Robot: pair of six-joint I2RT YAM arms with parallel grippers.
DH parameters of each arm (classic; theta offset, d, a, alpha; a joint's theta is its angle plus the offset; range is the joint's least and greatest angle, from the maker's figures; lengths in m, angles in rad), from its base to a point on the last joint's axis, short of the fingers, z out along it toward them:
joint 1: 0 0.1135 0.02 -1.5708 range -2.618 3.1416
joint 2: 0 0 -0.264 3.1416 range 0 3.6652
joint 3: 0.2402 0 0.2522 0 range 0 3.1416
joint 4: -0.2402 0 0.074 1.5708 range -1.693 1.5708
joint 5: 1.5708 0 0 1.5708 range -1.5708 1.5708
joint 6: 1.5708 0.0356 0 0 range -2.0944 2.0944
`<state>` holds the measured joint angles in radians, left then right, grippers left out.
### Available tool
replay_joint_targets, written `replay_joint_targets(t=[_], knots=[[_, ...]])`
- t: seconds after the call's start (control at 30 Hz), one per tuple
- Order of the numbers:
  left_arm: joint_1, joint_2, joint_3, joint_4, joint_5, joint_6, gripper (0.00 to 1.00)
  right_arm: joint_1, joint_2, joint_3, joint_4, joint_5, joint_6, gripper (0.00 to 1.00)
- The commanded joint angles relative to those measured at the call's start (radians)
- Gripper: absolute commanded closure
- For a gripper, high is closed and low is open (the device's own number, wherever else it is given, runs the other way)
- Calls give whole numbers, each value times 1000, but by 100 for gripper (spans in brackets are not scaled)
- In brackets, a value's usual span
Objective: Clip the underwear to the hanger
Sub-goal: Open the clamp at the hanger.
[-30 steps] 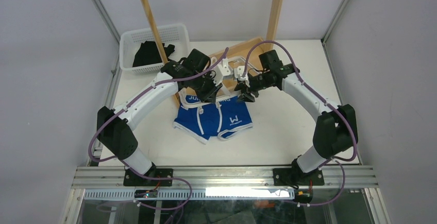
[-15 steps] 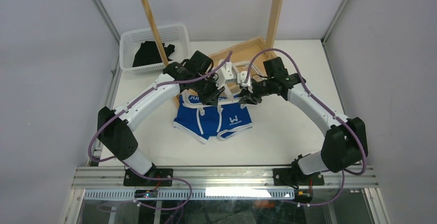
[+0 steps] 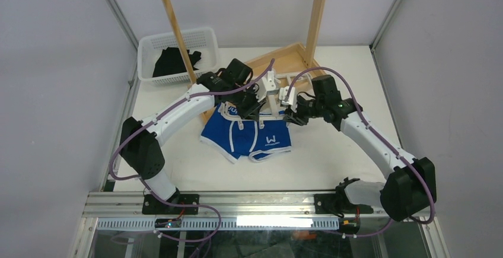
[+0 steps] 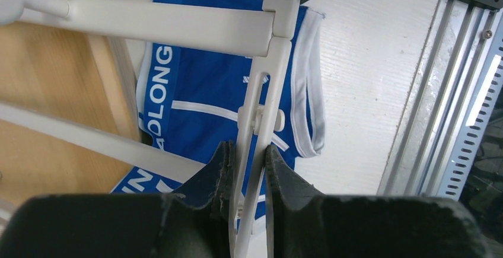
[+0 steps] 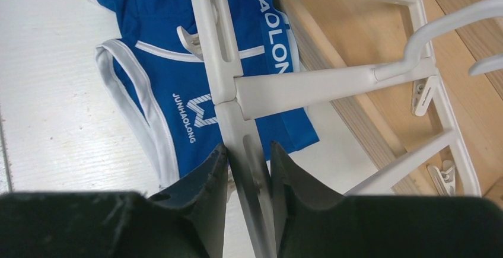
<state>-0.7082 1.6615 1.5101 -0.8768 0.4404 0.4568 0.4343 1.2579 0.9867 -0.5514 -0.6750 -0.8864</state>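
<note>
The blue underwear (image 3: 249, 140) with white trim lies flat on the white table, and it also shows under the bars as the underwear (image 4: 207, 86) and the underwear (image 5: 157, 68). The white plastic hanger (image 3: 273, 94) hangs just above its waistband, held on either side of its middle. My left gripper (image 3: 252, 106) (image 4: 248, 151) is shut on one slotted bar of the hanger (image 4: 178, 29). My right gripper (image 3: 291, 115) (image 5: 248, 150) is shut on the same bar across the central joint of the hanger (image 5: 308, 89). Small clips (image 5: 422, 95) dangle from the frame over the wooden base.
A white basket (image 3: 204, 35) at the back left holds a black garment (image 3: 172, 62). The tall wooden rack (image 3: 317, 15) rises behind the hanger, its base board (image 3: 282, 56) on the table. An aluminium rail (image 3: 255, 201) runs along the near edge.
The right gripper has closed onto the hanger bar. Both arms have carried the hanger a little right and nearer, over the underwear's waistband.
</note>
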Motion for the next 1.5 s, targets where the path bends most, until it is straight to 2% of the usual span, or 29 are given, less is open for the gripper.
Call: replay_joint_targets(t=[0.0,0.07,0.2,0.27,0.43,0.57,0.67,0.77,0.83,0.9,0.97,1.07,1.17,1.3,1.47], knots=[[2,32,85,279,-75,-4,100,17,-70,-46,119,5,173,89],[12,40,84,300,-83,27,100,17,-76,-59,156,5,197,83],[49,43,74,308,-68,65,100,5,-118,-70,217,-31,246,61],[63,34,65,308,-57,77,100,-2,-156,-93,297,-15,319,55],[75,27,50,308,-48,94,100,-6,-287,-215,518,-23,556,49],[87,17,34,302,-49,107,100,-6,-418,-378,691,17,703,45],[101,-2,17,294,-43,117,100,-6,-508,-513,805,93,783,44],[105,-17,5,281,-36,120,100,-6,-577,-587,825,93,783,44],[105,-26,-6,276,-32,119,100,-5,-634,-585,771,527,1063,44],[105,-31,-20,274,-29,115,100,-6,-678,-591,718,757,1298,46],[106,-33,-29,273,-30,110,100,-8,-705,-587,659,903,1504,47],[105,-34,-36,271,-25,108,100,-8,-736,-582,609,959,1679,46],[105,-38,-39,269,-22,107,100,-8,-735,-606,630,989,1880,45],[105,-42,-43,269,-16,108,100,-8,-648,-633,758,1012,2070,43],[106,-37,-41,269,-12,107,100,-8,-516,-591,713,1036,2265,41]])
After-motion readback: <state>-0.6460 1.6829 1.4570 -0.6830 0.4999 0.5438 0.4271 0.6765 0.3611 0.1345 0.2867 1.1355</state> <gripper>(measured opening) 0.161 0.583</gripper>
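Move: Both hands already pinch the hanger's near rail. The right clamp hangs practically at the right hand, about 1 cm nearer the bases and 3 cm below; from the left hand it lies some 10 cm to the right, 1 cm back and 3 cm down. The middle clamp is about 8 cm left of the right hand, 1 cm back and 3 cm down. The underwear's middle lies 12 cm left of the right hand, 5 cm back, 15 cm below. The right fingers open and come free of the hanger's near rail after a short push forward together. That hand lifts and draws back, dips, then swings about 10 cm right and ends slightly forward, turning some 120 degrees until its open fingers point forward, almost level, by the rail's right end. The left hand keeps its pinch and carries the hanger forward, easing back slightly to finish about 4 cm out. ##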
